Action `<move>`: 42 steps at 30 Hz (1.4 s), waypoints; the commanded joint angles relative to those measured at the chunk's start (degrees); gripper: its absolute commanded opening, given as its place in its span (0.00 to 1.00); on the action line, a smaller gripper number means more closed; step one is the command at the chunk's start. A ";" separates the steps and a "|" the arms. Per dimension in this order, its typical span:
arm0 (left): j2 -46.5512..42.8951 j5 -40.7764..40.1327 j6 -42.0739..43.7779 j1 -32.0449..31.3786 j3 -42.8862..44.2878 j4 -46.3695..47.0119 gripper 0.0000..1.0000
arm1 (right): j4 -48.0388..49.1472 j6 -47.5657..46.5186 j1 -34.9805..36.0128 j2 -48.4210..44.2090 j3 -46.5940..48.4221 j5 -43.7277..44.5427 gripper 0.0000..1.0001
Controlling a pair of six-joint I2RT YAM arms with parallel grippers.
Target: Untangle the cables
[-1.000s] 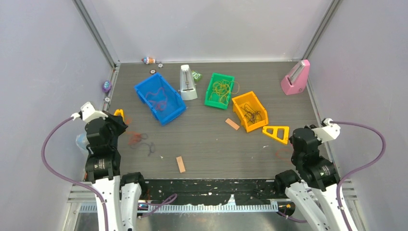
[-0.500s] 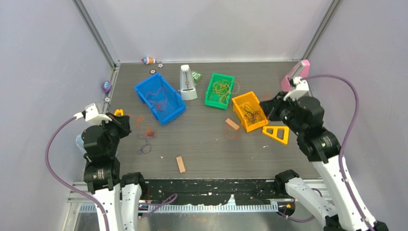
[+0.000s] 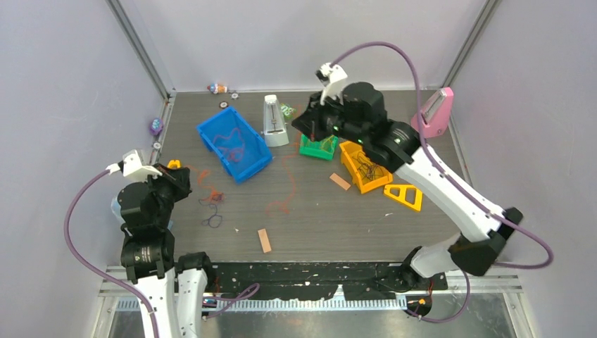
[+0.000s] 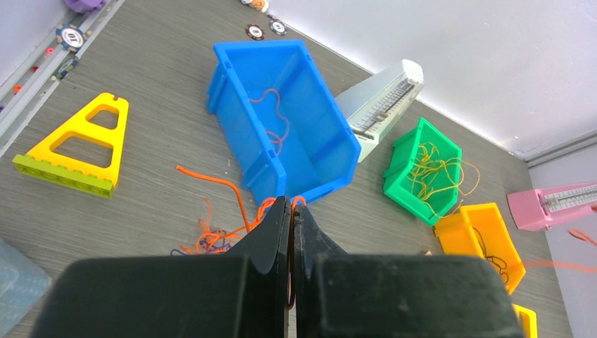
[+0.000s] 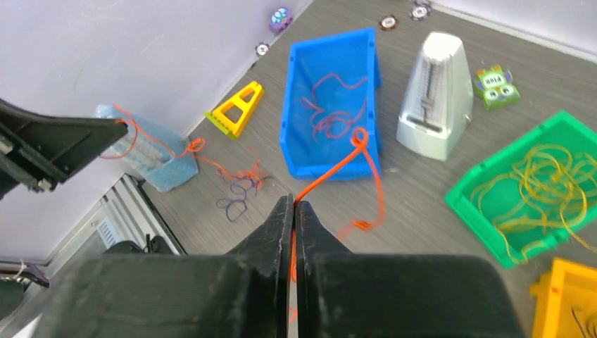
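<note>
My left gripper (image 3: 181, 183) is shut on an orange cable (image 4: 239, 201) that runs down to a small tangle of orange and dark purple cables (image 3: 211, 204) on the table. Raised over the far middle, my right gripper (image 3: 304, 125) is shut on another orange cable (image 5: 336, 165) whose slack loops onto the table (image 3: 281, 204). Red cables (image 4: 271, 120) lie in the blue bin (image 3: 208, 134), yellow ones (image 5: 556, 176) in the green bin (image 3: 317, 150), dark ones (image 3: 367, 169) in the orange bin (image 3: 350, 160).
A white metronome (image 3: 274, 121) stands between the blue and green bins, a pink one (image 3: 431, 115) at the far right. Yellow triangles (image 3: 405, 195) (image 4: 74, 151), two tan strips (image 3: 264, 240) (image 3: 340, 181) and a pale blue block (image 5: 151, 151) lie about. Walls close both sides.
The right arm swung from the near right corner up and across to the far middle, drawing an orange cable with it. The tangle shifted slightly right; the left gripper barely moved.
</note>
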 commanded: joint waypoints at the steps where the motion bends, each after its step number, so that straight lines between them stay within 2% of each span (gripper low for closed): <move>1: 0.97 2.02 -1.08 0.18 2.68 1.10 0.00 | 5.72 -3.26 1.85 8.26 11.01 0.15 0.05; 11: 2.10 1.58 -0.71 0.18 3.72 0.87 0.00 | 10.06 -8.30 2.38 31.12 39.85 -4.05 0.05; 13: 2.26 1.57 -0.75 0.18 3.84 1.05 0.00 | 12.01 -8.45 2.40 34.76 43.30 -4.41 0.05; 21: 3.92 2.46 -1.44 0.18 3.16 2.26 0.00 | 24.30 -6.59 2.69 47.98 44.75 -8.05 0.05; 29: 4.77 3.50 -1.50 0.19 2.73 2.98 0.00 | 26.61 -7.70 4.46 54.04 39.91 -9.60 0.07; 31: 5.40 4.31 -1.38 0.18 2.73 2.93 0.00 | 25.78 -6.82 4.56 54.72 39.00 -10.38 0.36; 32: 5.72 4.83 -1.39 0.18 2.75 3.00 0.00 | 24.97 -6.17 4.57 54.90 39.19 -10.19 0.70; 34: 6.13 6.12 -1.60 0.18 2.86 3.11 0.00 | 22.36 -6.12 4.51 53.77 39.25 -10.27 0.91; 36: 6.26 7.68 -1.81 0.18 3.09 3.34 0.00 | 20.95 -6.35 4.54 50.13 36.20 -10.84 0.94; 38: 6.26 9.95 -2.23 0.18 3.39 4.03 0.00 | 22.68 -6.71 4.49 44.12 28.78 -12.46 0.93; 42: 7.24 22.18 -4.67 -0.82 4.49 8.27 0.00 | 30.05 -7.41 4.49 30.08 8.14 -14.45 0.92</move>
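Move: The blue box lies from the right hand about 18 cm ahead, 25 cm to the left and some 34 cm below. The white metronome stands some 23 cm ahead and 11 cm left of the hand; the green box is roughly 23 cm ahead and 6 cm to the right, both around 33 cm below. From the left hand, the blue box is about 25 cm ahead, 4 cm right and 26 cm down. The right arm sweeps its already-held orange cable left and forward towards the blue box, some 23 cm left and 15 cm forward, first rising about 6 cm to carry it high and then dropping steeply while the hand turns a little counter-clockwise. Near the bottom of the drop its fingers open wide and let go of the cable, and the hand draws back a few centimetres, still sinking slightly, while the left hand stays nearly in place with its fingers shut on its own orange cable. ##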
